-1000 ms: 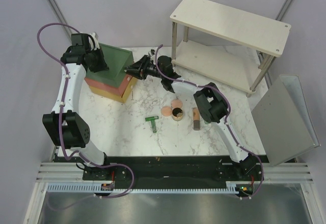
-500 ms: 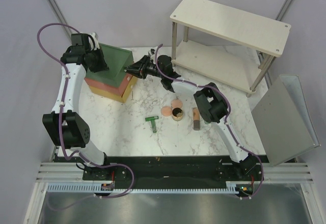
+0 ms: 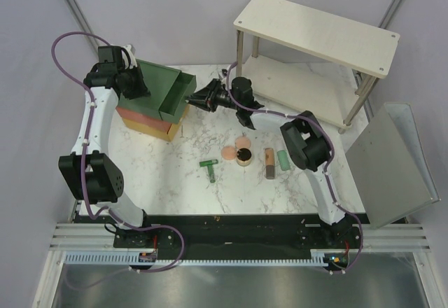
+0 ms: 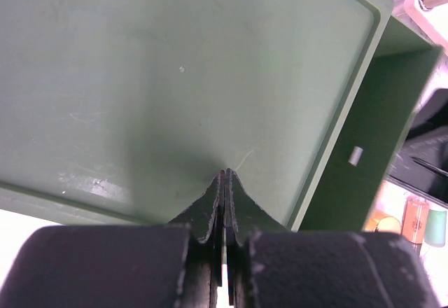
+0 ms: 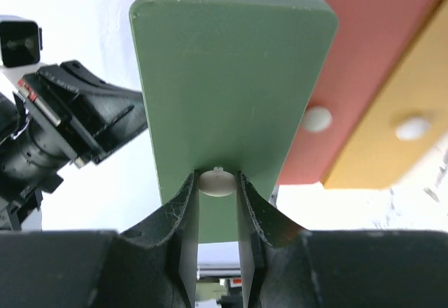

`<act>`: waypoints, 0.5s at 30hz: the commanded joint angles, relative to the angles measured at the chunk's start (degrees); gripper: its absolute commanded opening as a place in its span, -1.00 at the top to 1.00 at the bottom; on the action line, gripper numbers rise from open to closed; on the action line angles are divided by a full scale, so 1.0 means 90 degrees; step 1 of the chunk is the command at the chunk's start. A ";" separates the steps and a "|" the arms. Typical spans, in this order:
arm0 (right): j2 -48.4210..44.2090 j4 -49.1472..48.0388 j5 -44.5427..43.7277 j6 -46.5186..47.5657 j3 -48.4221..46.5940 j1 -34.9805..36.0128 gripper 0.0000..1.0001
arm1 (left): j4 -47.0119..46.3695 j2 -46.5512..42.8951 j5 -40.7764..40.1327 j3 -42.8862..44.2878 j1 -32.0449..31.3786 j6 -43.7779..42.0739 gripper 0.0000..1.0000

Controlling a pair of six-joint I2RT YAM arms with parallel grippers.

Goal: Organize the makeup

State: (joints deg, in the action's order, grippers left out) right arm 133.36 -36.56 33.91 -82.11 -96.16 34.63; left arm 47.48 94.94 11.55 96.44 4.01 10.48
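The makeup lies mid-table: an orange-brown tube, a mint-green case, a gold pot, two pink discs and a dark green T-shaped tool. My right gripper is shut on the white knob of the green top drawer, which stands pulled out of the drawer box. Its inside looks empty. My left gripper is shut with its tips resting on the box's green top. In the left wrist view, the tube and case show past the drawer.
The orange drawer and the yellow drawer below are closed, each with a white knob. A two-level wooden shelf stands at the back right. A tilted metal panel leans at the right edge.
My right gripper closed on the knob and drew the green drawer out to the right. The right arm shifted right, uncovering the mint-green case. The left arm stayed put.
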 commanded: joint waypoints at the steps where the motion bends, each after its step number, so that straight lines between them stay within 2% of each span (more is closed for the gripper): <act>1: -0.0725 0.0126 0.0187 0.0587 0.0829 -0.0283 1.00 | 0.0212 0.0213 0.0074 -0.0032 -0.0006 0.0095 0.96; 10: -0.1526 0.0185 0.0060 0.1036 0.1924 -0.0439 1.00 | 0.0212 0.0282 0.0132 -0.0052 -0.0006 0.0105 0.97; 15: -0.1673 0.0516 0.0031 0.1329 0.2032 -0.0518 1.00 | 0.0222 0.0262 0.0123 -0.0101 -0.0006 0.0076 0.96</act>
State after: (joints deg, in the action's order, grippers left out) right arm 120.95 -35.35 35.11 -74.89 -79.15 31.09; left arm 46.57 95.42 12.58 96.44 4.03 10.48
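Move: The right fingers already hold the knob of the green drawer, which stands about 5 cm open. From that hand the green lid's middle lies some 13 cm left, 3 cm ahead and 4 cm up; the closed pink drawer's knob is about 5 cm left, 1 cm ahead and 7 cm below; the pink discs lie about 19 cm right, 18 cm back and 20 cm down. From the left hand the green drawer knob is roughly 15 cm right, 2 cm back and 4 cm below. Rightward and somewhat back, the right hand draws the green drawer by its knob away from the cabinet, about 6 cm in all and slowing towards the end. Its pinch stays as it was while the fingers tip down some 5 degrees. The left hand stays put, its shut fingertips still resting on the green lid. ##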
